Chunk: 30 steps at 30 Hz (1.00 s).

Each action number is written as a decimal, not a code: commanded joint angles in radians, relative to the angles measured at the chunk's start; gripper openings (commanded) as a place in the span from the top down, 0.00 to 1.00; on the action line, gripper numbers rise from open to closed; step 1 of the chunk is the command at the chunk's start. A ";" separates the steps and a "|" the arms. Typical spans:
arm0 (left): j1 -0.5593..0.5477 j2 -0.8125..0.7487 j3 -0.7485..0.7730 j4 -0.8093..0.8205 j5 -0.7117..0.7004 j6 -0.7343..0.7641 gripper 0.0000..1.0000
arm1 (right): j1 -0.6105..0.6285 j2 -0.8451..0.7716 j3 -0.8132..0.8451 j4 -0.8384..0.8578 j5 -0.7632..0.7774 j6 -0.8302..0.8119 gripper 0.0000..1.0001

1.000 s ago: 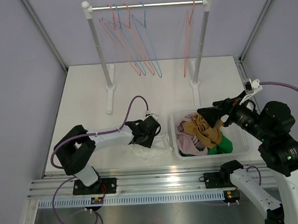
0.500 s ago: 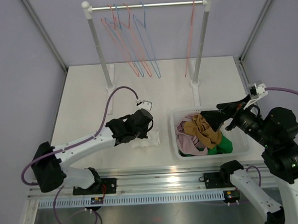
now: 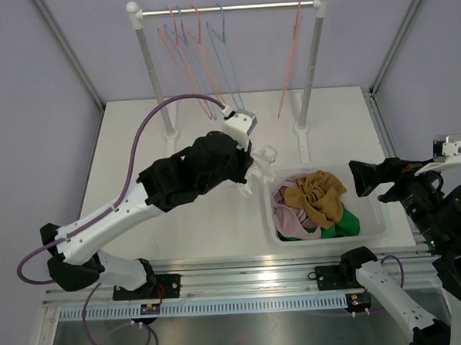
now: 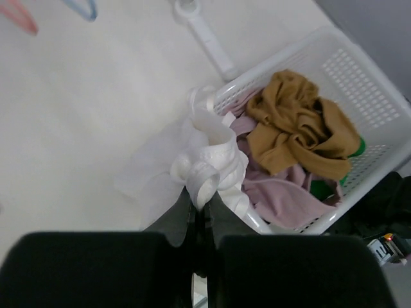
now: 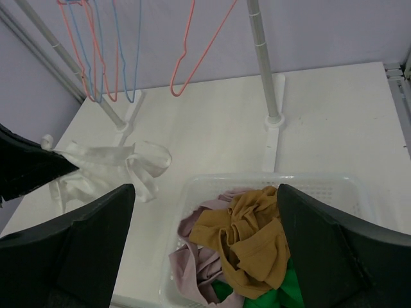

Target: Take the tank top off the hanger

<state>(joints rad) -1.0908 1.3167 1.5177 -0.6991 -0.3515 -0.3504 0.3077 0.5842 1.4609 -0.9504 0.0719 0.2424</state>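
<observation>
The white tank top (image 4: 209,160) hangs bunched from my left gripper (image 4: 204,202), whose jaws are shut on a fold of it. From above, the left gripper (image 3: 250,170) holds the tank top (image 3: 264,154) over the table beside the basket's back-left corner. Its straps (image 5: 138,163) dangle loose in the right wrist view. Several wire hangers (image 3: 201,58) hang bare on the rail, and the tank top touches none of them. My right gripper (image 3: 362,177) is raised right of the basket, open and empty, with its fingers spread wide around the right wrist view (image 5: 205,192).
A white plastic basket (image 3: 373,231) at the front right holds a mustard garment (image 3: 317,195), a pink one (image 3: 291,216) and a green one (image 3: 343,226). The clothes rack (image 3: 230,9) stands at the back, its right post (image 3: 309,76) and foot just behind the basket.
My left gripper shut on the tank top low near the table's front, then lifted it up, back and right toward the basket. My right arm drew back to the right.
</observation>
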 commanded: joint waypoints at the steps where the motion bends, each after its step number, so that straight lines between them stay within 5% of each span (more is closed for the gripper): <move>1: -0.049 0.117 0.206 0.055 0.042 0.132 1.00 | 0.005 -0.017 0.044 -0.039 0.075 -0.035 0.00; 7: -0.095 0.422 0.560 0.036 0.037 0.208 1.00 | 0.005 -0.073 0.101 -0.050 0.104 -0.023 0.00; 11: -0.113 0.555 0.659 0.061 0.111 0.217 1.00 | 0.005 -0.073 0.153 -0.079 0.103 -0.023 0.00; 24: -0.132 0.875 0.526 0.167 0.505 0.142 1.00 | 0.005 -0.107 0.078 -0.071 0.045 -0.014 0.01; 30: -0.138 0.909 0.414 0.208 0.502 0.083 0.96 | 0.005 -0.107 0.029 -0.054 0.019 -0.006 0.01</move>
<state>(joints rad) -1.2240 2.2375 1.9530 -0.5030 0.1143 -0.2325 0.3077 0.4751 1.5032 -1.0382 0.1169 0.2333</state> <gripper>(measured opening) 0.029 0.993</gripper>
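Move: The left hand already holds the white tank top bunched in its fingers; the basket's middle lies about 24 cm to its right, level with it fore and aft, and some 28 cm below. In the basket, the mustard top is about 21 cm right and 1 cm ahead, the pink top 13 cm right and 2 cm back, both some 28 cm down. From the right hand, the basket is roughly 7 cm ahead, 2 cm left and 38 cm below. Left hand arcs the still-pinched tank top about 25 cm right, then down into the basket; right hand draws back. ##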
